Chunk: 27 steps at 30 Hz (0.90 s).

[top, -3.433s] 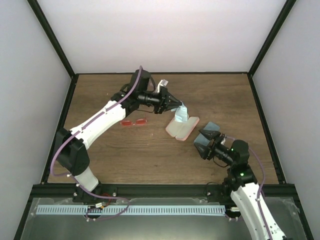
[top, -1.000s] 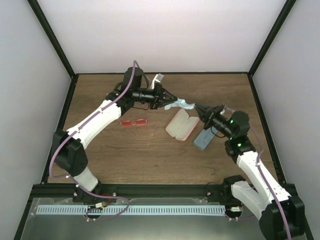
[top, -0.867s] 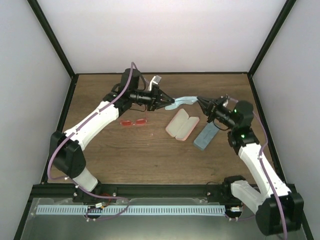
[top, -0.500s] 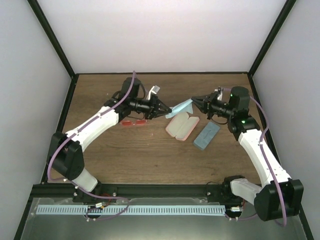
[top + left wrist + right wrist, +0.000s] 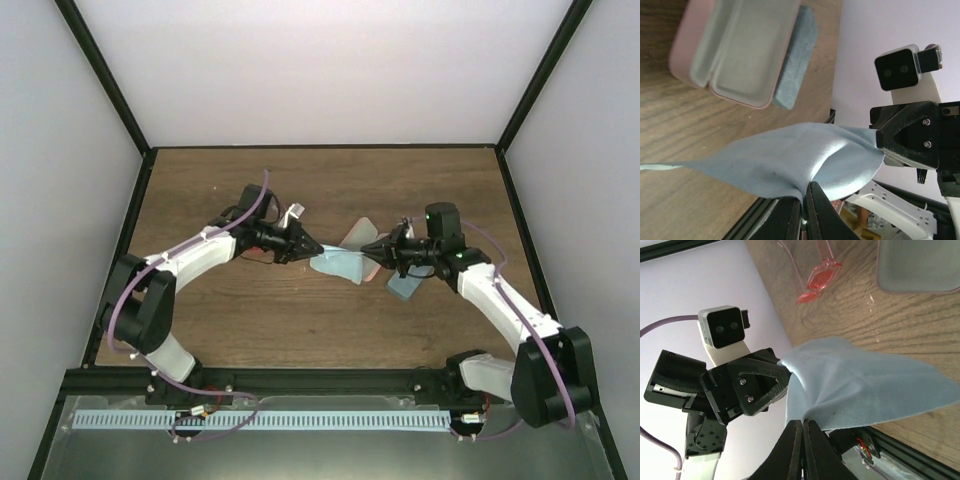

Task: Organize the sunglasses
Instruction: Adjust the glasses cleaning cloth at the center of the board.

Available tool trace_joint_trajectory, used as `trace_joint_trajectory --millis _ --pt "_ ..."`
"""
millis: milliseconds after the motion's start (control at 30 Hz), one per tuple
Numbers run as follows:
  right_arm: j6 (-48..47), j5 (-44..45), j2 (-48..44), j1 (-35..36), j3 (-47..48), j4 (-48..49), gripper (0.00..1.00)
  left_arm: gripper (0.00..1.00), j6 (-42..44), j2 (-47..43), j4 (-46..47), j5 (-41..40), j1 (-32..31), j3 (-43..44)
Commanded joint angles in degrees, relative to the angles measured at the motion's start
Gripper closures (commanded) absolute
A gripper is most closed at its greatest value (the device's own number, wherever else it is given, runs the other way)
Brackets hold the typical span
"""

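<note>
A light blue cloth (image 5: 338,264) hangs stretched between both grippers, low over the table's middle. My left gripper (image 5: 314,250) is shut on its left corner, and my right gripper (image 5: 368,248) is shut on its right corner. In the left wrist view the cloth (image 5: 800,155) runs from my closed fingertips (image 5: 815,210) to the right gripper (image 5: 905,135). A reddish-pink pair of sunglasses (image 5: 819,277) lies on the wood behind the left gripper (image 5: 755,382). From above my left arm hides most of it.
An open pink case (image 5: 735,50) lies on the table with a grey-blue case (image 5: 797,60) beside it. From above the cloth covers part of the pink case, and the grey-blue case (image 5: 402,288) shows under my right wrist.
Both grippers have come down and toward the near side with the cloth held between them. The cloth now hangs lower and wider, over the pink case.
</note>
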Motion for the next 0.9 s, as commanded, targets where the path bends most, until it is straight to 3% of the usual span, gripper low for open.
trace_joint_trajectory --millis 0,200,533,867 --pt "-3.2 -1.9 4.5 0.4 3.5 3.6 0.99 0.96 6.4 2.5 -1.5 1.1 2.6 1.7" --pt "-9.6 -4.4 12.8 1.8 8.9 1.0 0.99 0.96 10.8 3.5 -6.0 -0.4 3.2 3.4" --pt "-12.4 -5.4 14.6 6.6 -0.9 2.6 0.99 0.96 15.5 1.7 -6.4 0.8 3.4 -9.8" --pt "-16.3 -5.2 18.4 10.2 -4.3 -0.6 0.99 0.96 21.2 0.1 -9.9 1.1 3.8 -17.6"
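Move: The light-blue cleaning cloth is already held by a corner in each gripper. Its spot mid-board is about 16 cm below the left hand and 8 cm back, and from the right hand about 9 cm left, 6 back and 19 down. On the board, the open pink case lies some 10 cm ahead and 9 right of the left hand; the red glasses 13 ahead, 13 left of it. The blue-grey case is about 11 cm right and 3 ahead of the right hand. The cloth, still pinched at two corners between both shut grippers, is carried level forward 2–3 cm with a slight dip, then swept back some 8 cm while being lowered, ending about 10 cm down in all and 5 cm farther left, towards the board's middle. Both hands travel together, keeping their spacing; the right turns nearly 20 degrees counter-clockwise. ##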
